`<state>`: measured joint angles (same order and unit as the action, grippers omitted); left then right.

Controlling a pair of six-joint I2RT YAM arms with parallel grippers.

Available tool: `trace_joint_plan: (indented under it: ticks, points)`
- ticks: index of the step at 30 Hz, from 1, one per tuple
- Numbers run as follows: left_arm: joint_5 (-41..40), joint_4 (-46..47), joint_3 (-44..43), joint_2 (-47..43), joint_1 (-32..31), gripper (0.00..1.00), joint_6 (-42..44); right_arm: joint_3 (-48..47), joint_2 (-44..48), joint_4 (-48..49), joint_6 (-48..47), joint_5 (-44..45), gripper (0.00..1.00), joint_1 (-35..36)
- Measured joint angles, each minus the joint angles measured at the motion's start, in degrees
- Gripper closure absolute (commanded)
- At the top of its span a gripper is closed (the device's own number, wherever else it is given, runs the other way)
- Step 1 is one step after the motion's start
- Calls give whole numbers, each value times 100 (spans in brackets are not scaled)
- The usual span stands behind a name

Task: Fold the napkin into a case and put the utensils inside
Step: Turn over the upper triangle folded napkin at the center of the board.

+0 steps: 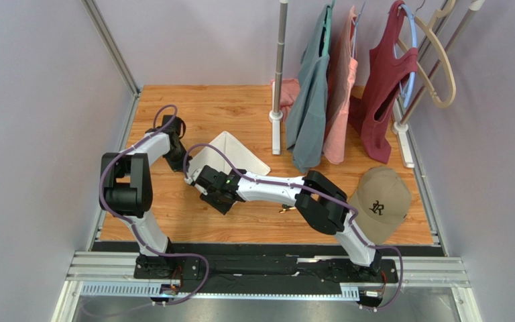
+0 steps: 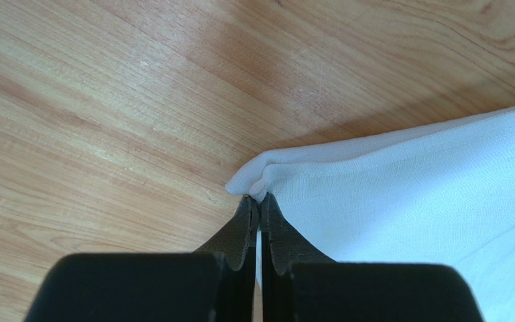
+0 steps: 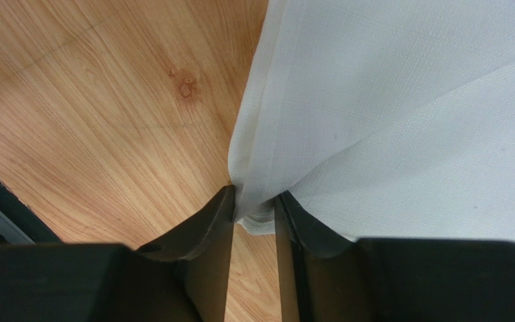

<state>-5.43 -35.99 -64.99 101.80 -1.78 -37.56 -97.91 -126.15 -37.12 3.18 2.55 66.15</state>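
Observation:
A white napkin [image 1: 233, 153] lies folded on the wooden table [image 1: 240, 107]. My left gripper [image 2: 259, 200] is shut on a corner of the napkin [image 2: 401, 181], which bunches at the tips. It sits at the cloth's left edge in the top view [image 1: 179, 164]. My right gripper [image 3: 253, 201] stands round another napkin [image 3: 387, 100] corner. Both tips touch the cloth, but the jaws stand well apart and bare table shows between them. In the top view this gripper [image 1: 198, 180] is at the near left corner. Of the utensils, only a gold glint [image 1: 285, 210] shows under the right forearm.
A tan cap [image 1: 379, 201] rests at the right near edge. A clothes rack pole [image 1: 277, 67] stands at the back with several hanging garments [image 1: 320, 87], among them a dark red top [image 1: 384, 94]. Grey walls close the sides.

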Motion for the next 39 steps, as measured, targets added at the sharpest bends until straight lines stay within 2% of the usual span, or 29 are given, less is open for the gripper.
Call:
trace_joint_plan:
  ticks: [1, 2, 5, 14, 18, 24, 29, 31, 36, 39]
  points:
    - [0, 0, 0, 0, 2, 100, 4, -20, -13, 0, 0, 7, 79, -9]
    - [0, 0, 0, 0, 7, 100, 7, -35, -22, 2, -2, 4, 89, -11]
    - [9, -2, 0, -2, 31, 100, 31, -92, -50, -17, 17, 2, 100, -24]
    - [319, -177, 68, -605, 433, 100, 63, -308, -94, 17, 76, -581, 100, 55]
    - [437, -444, 155, -1368, 909, 100, 133, -684, -85, 273, 446, -1360, 100, 146]
    - [509, -970, 109, -2992, 1838, 100, 284, -1062, 52, 1252, 1488, -2789, 100, 201]
    - [212, -1456, -577, -4006, 2181, 100, 468, -1152, 109, 3067, 2977, -3901, 100, 286]
    - [146, -1593, -1038, -4212, 2179, 100, 588, -1034, 114, 4214, 3781, -4214, 100, 304]
    - [114, -1582, -1545, -4004, 1950, 100, 839, -149, 144, 6802, 5687, -4459, 100, 92]
    - [129, -1366, -1436, -3222, 1425, 100, 905, 533, 4, 8194, 6688, -4448, 100, -229]
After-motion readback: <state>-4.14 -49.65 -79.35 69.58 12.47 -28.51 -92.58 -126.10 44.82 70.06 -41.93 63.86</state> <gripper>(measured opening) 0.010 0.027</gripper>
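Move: The left hand already pinches the folded napkin's left corner; the napkin's middle lies about 12 cm to its right, level ahead and 1 cm below, and the board's left edge some 23 cm to its left. The right hand stands around the near corner, fingers not yet shut, with the napkin's middle about 14 cm ahead, 1 cm right and 1 cm below; the utensils lie some 24 cm to its right and 3 cm ahead. Right fingers shut, then both hands carry their corners up about 25 cm and left, right fingertips swinging left. ##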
